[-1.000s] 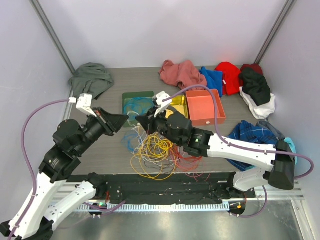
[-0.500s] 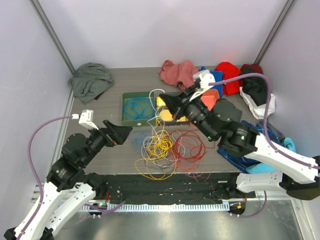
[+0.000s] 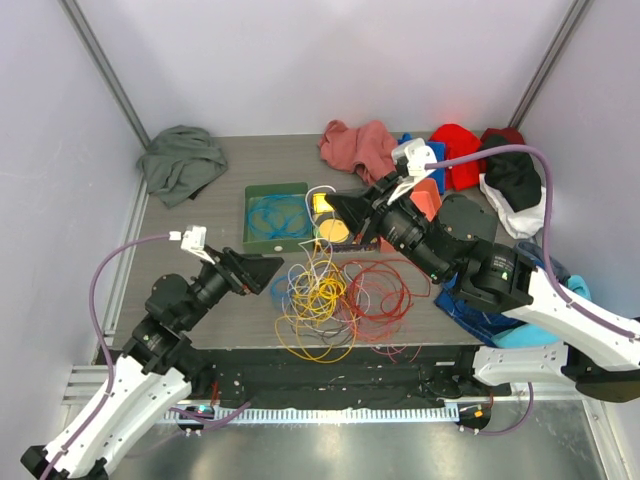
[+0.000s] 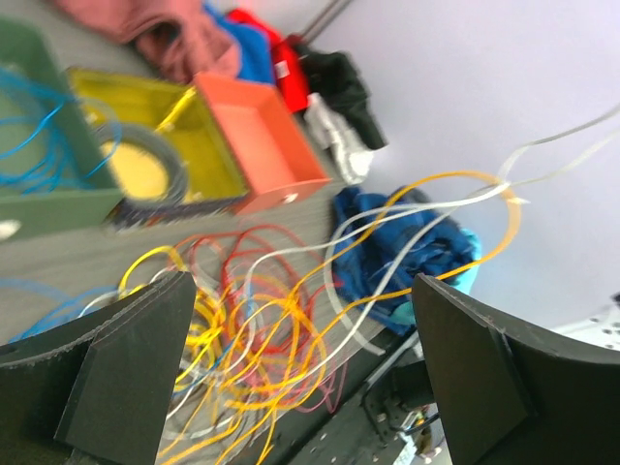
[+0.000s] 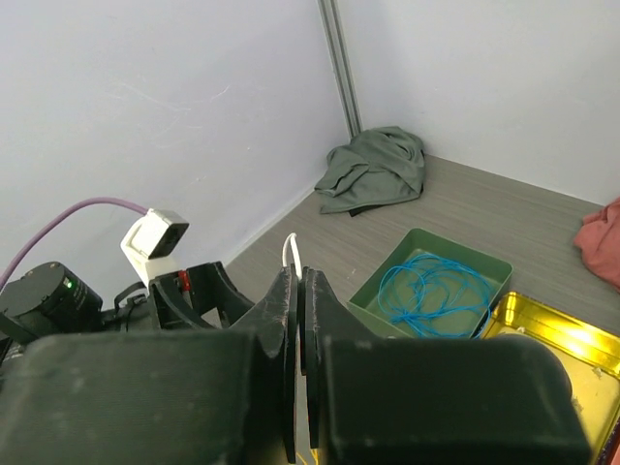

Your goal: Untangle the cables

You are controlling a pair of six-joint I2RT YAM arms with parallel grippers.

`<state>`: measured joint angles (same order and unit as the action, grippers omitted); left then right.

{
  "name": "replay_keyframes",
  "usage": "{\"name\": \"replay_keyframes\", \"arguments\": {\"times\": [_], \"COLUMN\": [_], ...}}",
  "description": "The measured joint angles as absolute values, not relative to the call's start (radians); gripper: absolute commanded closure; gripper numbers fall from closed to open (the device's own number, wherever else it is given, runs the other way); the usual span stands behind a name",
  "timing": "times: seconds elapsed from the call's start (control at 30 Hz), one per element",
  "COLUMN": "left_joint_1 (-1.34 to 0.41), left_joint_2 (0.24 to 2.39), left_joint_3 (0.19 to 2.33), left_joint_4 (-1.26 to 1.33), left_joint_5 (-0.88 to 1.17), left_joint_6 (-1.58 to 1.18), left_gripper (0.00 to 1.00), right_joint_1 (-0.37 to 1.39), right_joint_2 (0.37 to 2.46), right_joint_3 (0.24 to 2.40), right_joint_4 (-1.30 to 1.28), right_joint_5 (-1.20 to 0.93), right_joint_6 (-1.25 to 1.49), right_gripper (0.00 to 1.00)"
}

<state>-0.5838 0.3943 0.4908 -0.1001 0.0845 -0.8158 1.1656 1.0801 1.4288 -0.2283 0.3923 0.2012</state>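
Note:
The cables lie in a loose tangle of yellow, orange, white and blue loops at the table's front middle, with red loops spread to the right. My right gripper hangs above the trays, shut on a white cable whose small loop sticks out past the fingertips. Strands rise from the pile up to it. My left gripper stands open just left of the pile, its fingers wide apart with yellow and white strands seen between them, none gripped. A blue cable lies coiled in the green tray.
A yellow tray with a dark ring and an orange tray stand beside the green one. Clothes lie along the back: a grey-green one, a pink, a red, a black. A blue plaid cloth lies under the right arm.
My left gripper has opened and come down. My right gripper has lifted toward the back right with the white cable, and the pile has spread, the red loops now lying apart.

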Motion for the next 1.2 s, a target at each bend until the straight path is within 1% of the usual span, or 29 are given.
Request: {"name": "replay_keyframes", "arguments": {"times": [0.13,0.37,0.57,0.67,0.7,0.77,0.8,0.87,0.9,0.97,1.13,1.2], "left_joint_1": [-0.586,-0.601,-0.630,-0.649,-0.654,-0.658,-0.659,-0.660,-0.660,-0.660,-0.660,-0.660], "left_joint_2": [0.440,0.569,0.682,0.704,0.711,0.729,0.743,0.772,0.789,0.805,0.785,0.733], "left_joint_3": [0.490,0.487,0.485,0.480,0.480,0.480,0.480,0.483,0.488,0.504,0.522,0.504], "left_joint_4": [0.019,0.147,0.217,0.236,0.246,0.264,0.274,0.273,0.256,0.199,0.033,-0.027], "left_joint_5": [0.127,0.144,0.159,0.158,0.157,0.154,0.151,0.142,0.130,0.098,0.000,-0.041], "left_joint_6": [-0.815,-0.805,-0.802,-0.796,-0.793,-0.786,-0.781,-0.785,-0.773,-0.778,-0.789,-0.813], "left_gripper": [0.00,0.00,0.03,0.14,0.26,0.44,0.63,0.79,0.91,1.00,1.00,1.00], "right_joint_1": [1.166,1.166,1.166,1.166,1.166,1.166,1.166,1.166,1.166,1.166,1.166,1.166], "right_joint_2": [1.080,1.082,1.089,1.089,1.089,1.089,1.089,1.089,1.089,1.089,1.079,1.073], "right_joint_3": [1.429,1.430,1.440,1.443,1.444,1.444,1.444,1.444,1.448,1.454,1.498,1.532], "right_joint_4": [-0.238,-0.244,-0.262,-0.267,-0.268,-0.268,-0.268,-0.270,-0.273,-0.274,-0.278,-0.279], "right_joint_5": [0.387,0.373,0.366,0.363,0.362,0.357,0.355,0.353,0.353,0.354,0.357,0.358], "right_joint_6": [0.212,0.217,0.220,0.221,0.221,0.225,0.228,0.231,0.232,0.232,0.220,0.211], "right_gripper": [0.99,0.99,0.99,0.99,0.99,0.99,0.99,0.99,0.99,0.99,0.99,0.99]}}
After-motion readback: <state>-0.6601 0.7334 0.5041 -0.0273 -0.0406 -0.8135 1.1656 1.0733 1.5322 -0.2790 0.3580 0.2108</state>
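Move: The yellow and white strands hanging from the right hand pass about 9 cm to the left hand's right, 5 cm ahead and a little lower. The tangled pile lies some 8 cm ahead, 11 cm right and 25 cm down; the green box sits about 34 cm ahead, 1 cm right, equally low. From the right hand, the strands' middle is roughly 5 cm ahead, 3 cm left and 22 cm below. Left hand reaches 6 cm right-forward towards the strands, then dips, shutting; right still pinches the white cable. ##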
